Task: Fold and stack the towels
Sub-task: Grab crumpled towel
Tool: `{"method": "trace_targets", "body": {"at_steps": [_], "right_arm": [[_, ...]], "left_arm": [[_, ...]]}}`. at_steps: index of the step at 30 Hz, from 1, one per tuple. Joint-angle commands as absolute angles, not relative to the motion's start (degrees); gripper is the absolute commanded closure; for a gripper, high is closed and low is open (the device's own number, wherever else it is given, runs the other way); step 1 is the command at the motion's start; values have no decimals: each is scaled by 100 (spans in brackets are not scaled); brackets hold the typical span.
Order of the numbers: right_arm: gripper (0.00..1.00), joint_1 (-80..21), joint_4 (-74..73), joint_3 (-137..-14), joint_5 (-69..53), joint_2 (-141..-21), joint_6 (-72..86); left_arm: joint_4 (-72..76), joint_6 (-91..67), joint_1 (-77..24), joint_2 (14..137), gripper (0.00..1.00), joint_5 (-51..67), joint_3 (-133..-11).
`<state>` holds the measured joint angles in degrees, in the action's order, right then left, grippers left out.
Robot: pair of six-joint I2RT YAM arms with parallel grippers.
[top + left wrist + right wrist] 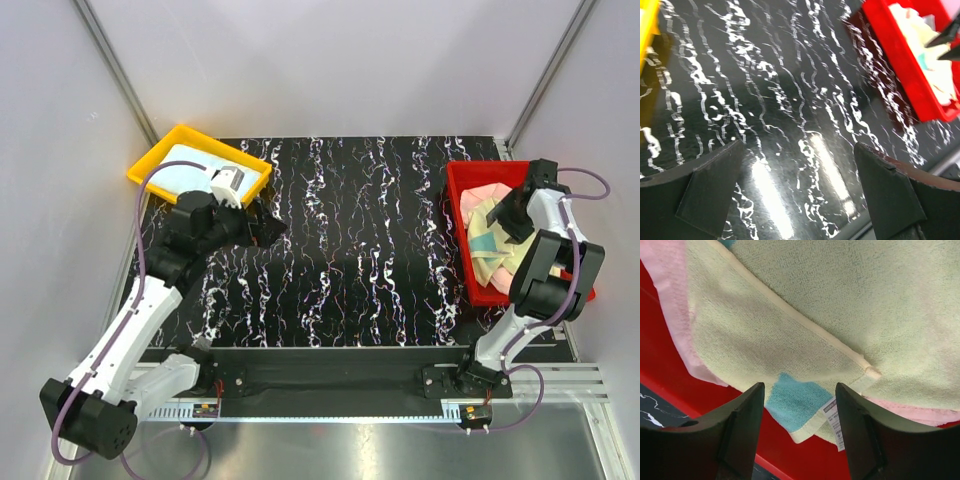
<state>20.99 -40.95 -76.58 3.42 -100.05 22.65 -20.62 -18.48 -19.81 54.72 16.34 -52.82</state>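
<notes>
A pile of unfolded towels [489, 235], pale yellow, pink and blue, lies in the red bin [460, 190] at the right. My right gripper [512, 212] is open and hangs just above the pile. In the right wrist view its jaws stand apart over a pale yellow towel [805, 320] with a blue patch [796, 402] and a white label [832, 422]. A folded light blue towel [183, 170] lies in the yellow tray [160, 150] at the back left. My left gripper [268, 232] is open and empty above the black mat [790, 100] beside that tray.
The black marbled mat [350, 250] covers the table between the two containers. The red bin also shows at the top right of the left wrist view [900, 60]. Grey walls with metal posts enclose the back and sides.
</notes>
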Motion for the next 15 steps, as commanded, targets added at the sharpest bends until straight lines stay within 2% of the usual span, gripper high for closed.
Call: {"method": "trace_targets", "body": {"at_steps": [1, 4, 5, 6, 8, 9, 10, 15], "right_arm": [[36, 2179, -3771, -7681, 159, -10221, 2145], [42, 2197, -3691, -7734, 9, -10423, 2136], [47, 2189, -3683, -7787, 9, -10476, 2110], [60, 2197, -3657, -7805, -174, -10529, 2066], [80, 2197, -3709, -7970, -228, -10573, 2022], [93, 2189, -3857, -8050, -324, -10573, 1978], [100, 2188, -3954, -8146, -351, -10556, 1960], [100, 2180, -4630, -8911, -482, -9881, 2004]], "left_arm": [[-1626, -1846, -1986, 5528, 1, 2180, -5247], [-1643, -1819, -1995, 5555, 1, 2206, -5256], [-1644, -1793, -1995, 5555, 1, 2206, -5256], [-1644, -1793, -1986, 5563, 1, 2189, -5256], [-1652, -1775, -1986, 5581, 2, 2188, -5256], [-1644, -1767, -1995, 5598, 2, 2206, -5256], [-1644, -1767, -1995, 5590, 2, 2223, -5247], [-1591, -1758, -1986, 5581, 3, 2215, -5238]]}}
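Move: The right hand hangs open over the red bin; the yellow towel's loose edge by its teal patch lies about 3 cm below and 1 cm ahead. From this hand, the pink towel's far part lies some 6 cm ahead and 4 cm left, and the bin's left wall is about 9 cm left, level with it. From the left hand, that yellow edge is roughly 55 cm right, 8 cm ahead and 20 cm lower. Right hand sinks about 3 cm, shuts on the yellow towel's edge, then rises nearly as far, easing 2 cm forward. ##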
